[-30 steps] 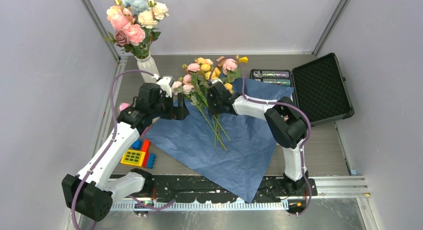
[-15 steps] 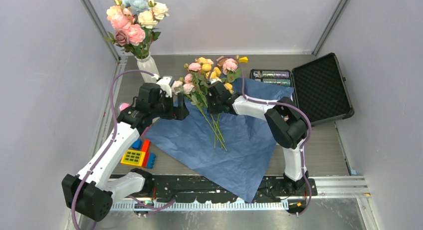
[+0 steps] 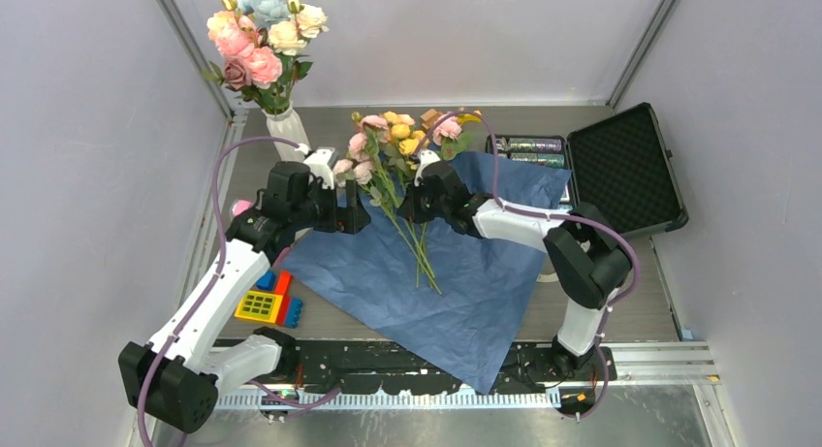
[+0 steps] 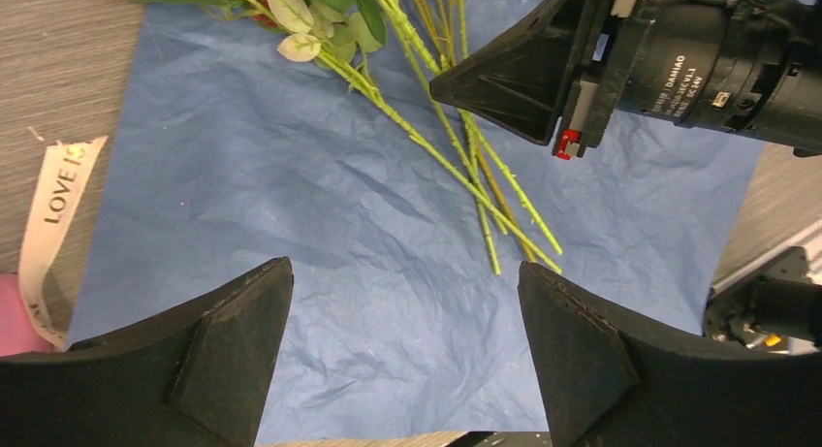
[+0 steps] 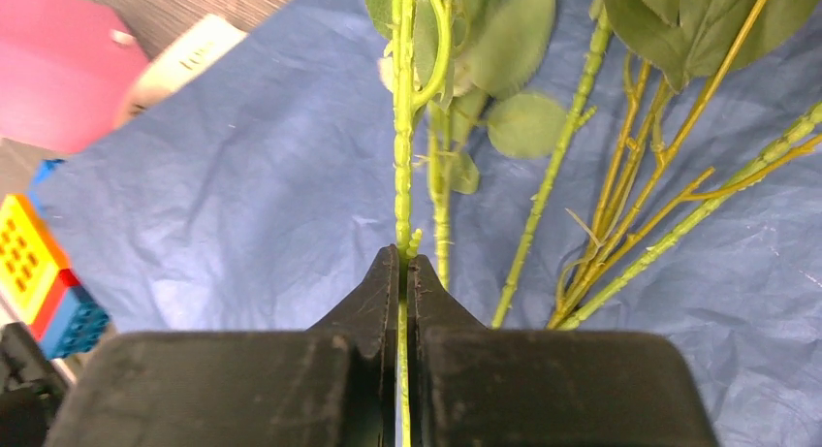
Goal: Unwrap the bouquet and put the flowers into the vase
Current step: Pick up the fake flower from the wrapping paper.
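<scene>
The bouquet's blue paper wrap (image 3: 465,272) lies spread flat on the table, its cream ribbon (image 4: 56,200) loose at the left edge. The flowers (image 3: 397,137), yellow and pink roses, are fanned out with their green stems (image 4: 475,185) lying on the paper. My right gripper (image 3: 407,207) is shut on one green stem (image 5: 403,166), which runs between the closed fingers (image 5: 383,302). My left gripper (image 4: 404,266) hangs open over bare paper, just left of the stems, holding nothing. The white ribbed vase (image 3: 287,132) stands at the back left with big pink, white and blue blooms in it.
An open black case (image 3: 620,171) sits at the right. Coloured toy blocks (image 3: 271,300) lie by the paper's left corner, and a pink block (image 5: 58,64) stands near the ribbon. The walls close in at left and right.
My right gripper closed on a stem and rose a little. The flower heads barely shifted. The left arm stayed put.
</scene>
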You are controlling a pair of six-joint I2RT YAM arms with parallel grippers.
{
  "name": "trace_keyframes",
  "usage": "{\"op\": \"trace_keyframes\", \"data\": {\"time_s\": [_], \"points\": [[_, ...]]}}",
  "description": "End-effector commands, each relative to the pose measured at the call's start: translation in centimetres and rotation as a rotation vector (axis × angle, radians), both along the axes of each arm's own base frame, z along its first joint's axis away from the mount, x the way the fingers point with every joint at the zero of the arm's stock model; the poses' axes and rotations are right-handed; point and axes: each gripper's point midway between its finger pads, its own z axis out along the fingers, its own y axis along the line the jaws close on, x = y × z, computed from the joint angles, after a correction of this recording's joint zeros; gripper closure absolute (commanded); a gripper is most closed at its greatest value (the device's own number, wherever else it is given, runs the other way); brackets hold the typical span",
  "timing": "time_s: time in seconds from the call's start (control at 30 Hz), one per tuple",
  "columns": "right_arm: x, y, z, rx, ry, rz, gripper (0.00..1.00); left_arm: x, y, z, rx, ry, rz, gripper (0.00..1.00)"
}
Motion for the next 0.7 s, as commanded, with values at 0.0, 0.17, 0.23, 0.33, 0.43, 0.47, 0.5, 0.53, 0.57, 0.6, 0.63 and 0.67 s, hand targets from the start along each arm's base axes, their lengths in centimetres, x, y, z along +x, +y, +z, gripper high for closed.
{"op": "trace_keyframes", "data": {"time_s": [0.0,0.17,0.23,0.33,0.43,0.47,0.5,0.53,0.57,0.6,0.63,0.67], "points": [[0.6,1.4,8.8,0.216,-0.188,0.008,1.00,0.0,-1.1,2.9,-0.108,-0.083,-0.016,0.11],[-0.1,0.5,11.5,0.282,-0.246,-0.013,1.00,-0.5,-2.3,6.1,-0.235,-0.113,-0.022,0.11],[-0.5,0.1,12.8,0.317,-0.269,-0.021,1.00,-0.7,-3.1,8.2,-0.320,-0.129,-0.035,0.11],[-1.7,-0.5,15.4,0.374,-0.295,-0.010,1.00,-1.2,-4.3,11.6,-0.458,-0.160,-0.060,0.11],[-3.6,-1.4,17.6,0.424,-0.319,0.015,1.00,-1.6,-5.5,13.9,-0.585,-0.161,-0.090,0.10],[-4.1,-1.5,18.2,0.443,-0.326,0.023,1.00,-1.5,-5.8,14.5,-0.617,-0.166,-0.101,0.10],[-4.9,-1.8,18.7,0.460,-0.333,0.039,1.00,-1.4,-6.1,15.0,-0.647,-0.176,-0.110,0.10],[-5.4,-1.9,19.2,0.481,-0.339,0.049,1.00,-1.1,-6.3,15.1,-0.664,-0.170,-0.112,0.10],[-6.6,-1.9,19.7,0.503,-0.341,0.086,1.00,-0.9,-6.5,15.1,-0.677,-0.162,-0.112,0.10],[-7.2,-2.0,19.7,0.524,-0.336,0.099,1.00,-0.7,-6.7,15.0,-0.685,-0.152,-0.113,0.10],[-8.1,-2.0,20.6,0.553,-0.345,0.124,1.00,-0.5,-6.9,14.9,-0.688,-0.143,-0.116,0.10],[-8.6,-2.1,20.5,0.580,-0.340,0.130,1.00,-0.4,-7.0,14.9,-0.690,-0.138,-0.118,0.10]]}}
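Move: The right hand already holds the pink flower by its stem, a few centimetres above the blue paper. The left gripper waits open about 11 cm to its left, 1 cm farther out and 10 cm higher. From the left hand, that gripped stem is about 11 cm right, 1 cm back and 10 cm below, while the vase stands some 15 cm left and 10 cm ahead, its middle about 8 cm lower. The yellow roses lie 16 cm ahead of the right hand, 1 cm right and 4 cm below. Upward, fast, the right hand carries the pinched flower stem some 16 cm off the paper, drawing back about 6 cm in the later part while its wrist tips the fingers towards level. The open left hand also rises, about 12 cm, and shifts 6 cm right towards the held stem, rolling some 30 degrees so that its fingers swing up from pointing down; it touches nothing yet. ##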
